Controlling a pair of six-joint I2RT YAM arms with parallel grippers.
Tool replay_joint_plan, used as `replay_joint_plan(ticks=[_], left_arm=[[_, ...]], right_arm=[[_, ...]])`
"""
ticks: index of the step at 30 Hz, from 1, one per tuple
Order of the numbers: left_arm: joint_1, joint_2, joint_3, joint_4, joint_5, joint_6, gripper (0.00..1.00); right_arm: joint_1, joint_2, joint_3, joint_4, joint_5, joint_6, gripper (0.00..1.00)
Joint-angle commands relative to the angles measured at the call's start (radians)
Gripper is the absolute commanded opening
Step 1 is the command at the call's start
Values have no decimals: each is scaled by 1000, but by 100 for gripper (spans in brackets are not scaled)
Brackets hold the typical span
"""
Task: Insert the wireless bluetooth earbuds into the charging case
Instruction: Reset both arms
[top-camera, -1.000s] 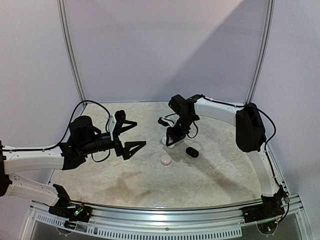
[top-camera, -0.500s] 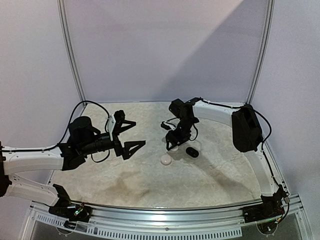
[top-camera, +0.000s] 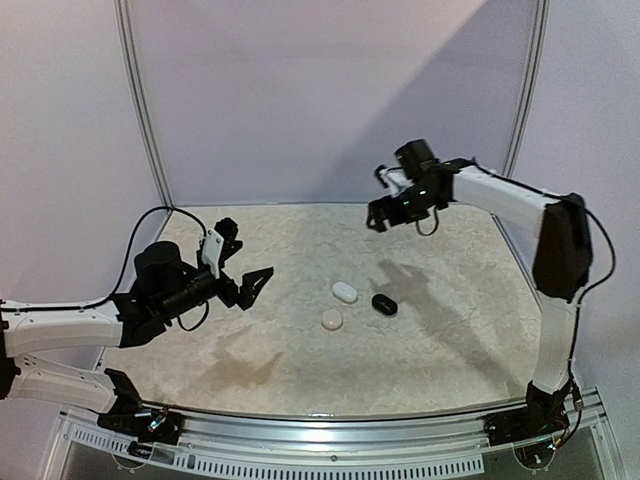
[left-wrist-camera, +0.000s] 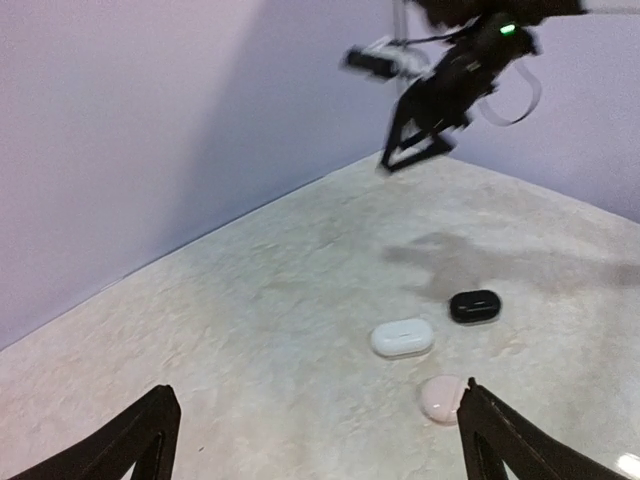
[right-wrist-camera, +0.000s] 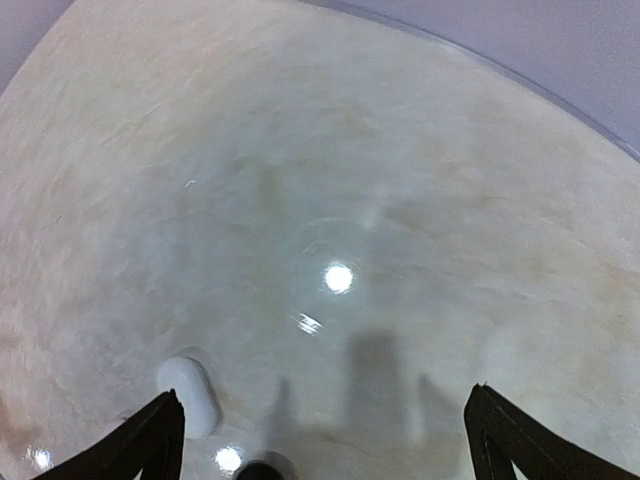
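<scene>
No earbuds show in any view. Three shut cases lie mid-table: a white oval case (top-camera: 344, 291), a black case (top-camera: 384, 304) and a pale pink round case (top-camera: 331, 319). My left gripper (top-camera: 243, 260) is open and empty, hovering left of the cases. Its wrist view shows the white case (left-wrist-camera: 402, 338), the black case (left-wrist-camera: 474, 306) and the pink case (left-wrist-camera: 443, 398) ahead. My right gripper (top-camera: 384, 214) is open and empty, raised high at the back right. Its wrist view looks down on the white case (right-wrist-camera: 190, 395) and the top of the black case (right-wrist-camera: 262, 470).
The marbled tabletop (top-camera: 300, 370) is bounded by lilac walls with metal corner posts (top-camera: 140, 110). The right arm's shadow (top-camera: 420, 275) falls right of the cases. The right gripper (left-wrist-camera: 420, 130) hangs in the air in the left wrist view.
My right gripper has risen from just above the white case and swung up to the back right. The white case now lies uncovered. My left gripper has shifted slightly left and lower.
</scene>
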Motion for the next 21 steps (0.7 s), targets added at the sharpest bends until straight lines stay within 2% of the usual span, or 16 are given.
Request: replay_joint_plan(ticks=[1,3,7,13,18,21], left_arm=[[101,-46,-25,-109,-207,-34,99],[175,-64,-36,-135,-226,-62,99],[344,-111,-58,-191,-230,-123,99],[512,-189,-97,-173,-156,-58,99],[634,-256,-188,-197,-145,-50,99],[687,-285,-218,-200,-105,-61,99]], right_arm=[[-234,-239,-304,329,114,182,99],[-328,-335,-437,381,121,267,99],[-427,-523,-737,529,222,281,99],[-444,-800,-1080,696,321,226,99],[-444,-1004,-1380,893,412,253,99],[-444,-1096,-1483,952,485,308,99]])
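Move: Nothing is being reached for, and both hands are open and empty. The white case lies about 10 cm back, 9 cm to the left and 14 cm below the right hand. At the same depth below that hand, the black case is some 14 cm back and 1 cm to its right, the round pink case about 18 cm back and 12 cm to its left. From the left hand the white case lies roughly 8 cm ahead, 22 cm to the right and 20 cm down. The right hand sweeps quickly some 30 cm to the right, away from the three cases, first arching up about 6 cm and slightly forward, then sinking again and drawing back to end about 12 cm nearer its base, while the wrist turns clockwise by roughly 50 degrees and the fingers tip up from their steep downward slant. Meanwhile the left hand swings about 24 cm to the left and a little forward, sinking slightly and turning counter-clockwise until it points forward, both grippers staying wide open and touching nothing. ##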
